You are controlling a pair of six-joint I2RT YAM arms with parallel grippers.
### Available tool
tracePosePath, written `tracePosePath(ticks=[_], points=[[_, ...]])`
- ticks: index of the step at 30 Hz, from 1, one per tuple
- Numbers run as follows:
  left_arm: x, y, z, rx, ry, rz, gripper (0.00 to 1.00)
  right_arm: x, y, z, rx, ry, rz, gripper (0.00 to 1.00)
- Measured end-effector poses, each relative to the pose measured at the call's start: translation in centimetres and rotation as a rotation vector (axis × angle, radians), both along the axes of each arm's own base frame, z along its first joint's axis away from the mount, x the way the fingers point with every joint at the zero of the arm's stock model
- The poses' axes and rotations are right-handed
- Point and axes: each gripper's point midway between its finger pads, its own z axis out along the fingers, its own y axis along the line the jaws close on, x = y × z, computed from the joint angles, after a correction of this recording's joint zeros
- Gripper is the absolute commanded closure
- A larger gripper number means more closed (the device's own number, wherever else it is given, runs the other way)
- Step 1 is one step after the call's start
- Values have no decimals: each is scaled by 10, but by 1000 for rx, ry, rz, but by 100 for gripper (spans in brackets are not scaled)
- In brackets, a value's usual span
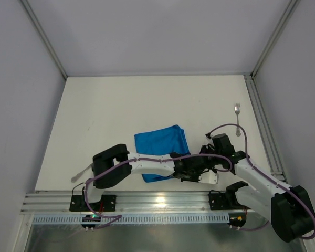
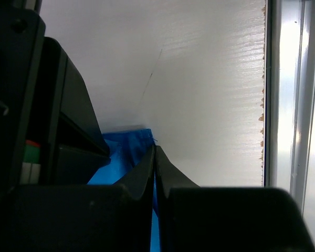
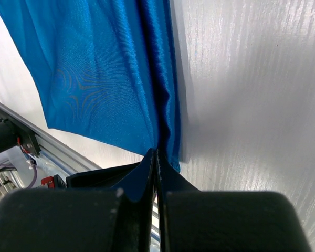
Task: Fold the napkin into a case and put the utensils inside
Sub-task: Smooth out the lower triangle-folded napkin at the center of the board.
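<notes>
The bright blue napkin [image 1: 160, 143] lies folded over in the middle of the table, its near part hidden under the arms. My left gripper [image 1: 185, 169] is shut on the napkin [image 2: 123, 152], with blue cloth caught in the thin slit between its fingers [image 2: 155, 149]. My right gripper [image 1: 196, 160] sits close beside it, shut on the napkin's bunched edge [image 3: 156, 152], and the cloth [image 3: 94, 68] spreads away from its tips. A silver fork [image 1: 238, 118] lies far right. A slim grey utensil [image 1: 81, 174] lies near left, beside the left arm's base.
A metal rail [image 1: 147, 202] runs along the table's near edge, and another rail [image 1: 262, 126] runs down the right side. Grey walls close in the left, right and back of the table [image 1: 121, 105].
</notes>
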Motion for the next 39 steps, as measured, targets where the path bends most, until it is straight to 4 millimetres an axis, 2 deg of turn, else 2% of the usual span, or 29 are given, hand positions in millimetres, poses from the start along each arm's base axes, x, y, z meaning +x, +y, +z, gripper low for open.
tracePosePath(ticks=[6,11,13,18,22,26,30,32,35,39], points=[[-2,2,-1,4,4,-14,99,-4,1,-5,35,16,-37,96],[-8,4,-1,9,39,-28,88,-9,2,-19,51,53,-65,96],[-10,8,0,20,69,-27,84,-13,2,-24,52,84,-62,96],[-19,26,3,71,161,-28,82,-15,4,-24,60,93,-48,96],[-29,42,24,82,228,-26,81,-16,2,-23,42,93,-29,96],[-30,57,51,64,275,-17,77,-18,1,-22,27,98,-11,96],[-4,78,71,44,260,68,69,-19,1,-17,20,98,2,96],[14,96,72,43,240,140,64,-17,1,-12,23,89,9,96],[28,133,59,93,221,222,58,-15,5,-3,39,76,19,96],[19,165,38,189,207,230,58,-16,9,3,68,79,38,96]])
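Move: The napkin's near-right corner is already between the left fingertips, and the right fingers pinch the same end. From the left hand, the near-left corner is about 20 cm to the left, 3 cm back and 2 cm down. The napkin's middle is some 11 cm left and 9 cm ahead, and the board's near edge is about 7 cm straight back. From the right hand, the middle lies roughly 13 cm left, 4 cm ahead and 3 cm lower. Opening to a bit under half, the left fingers let go of the napkin's near-right corner. The hand eases back, rises about 7 cm and swings some 16 cm left over the napkin, dipping again towards its near-left part as the wrist turns slightly counter-clockwise. The right hand keeps its pinch, draws that end down and slightly back, pauses, then rises again. ##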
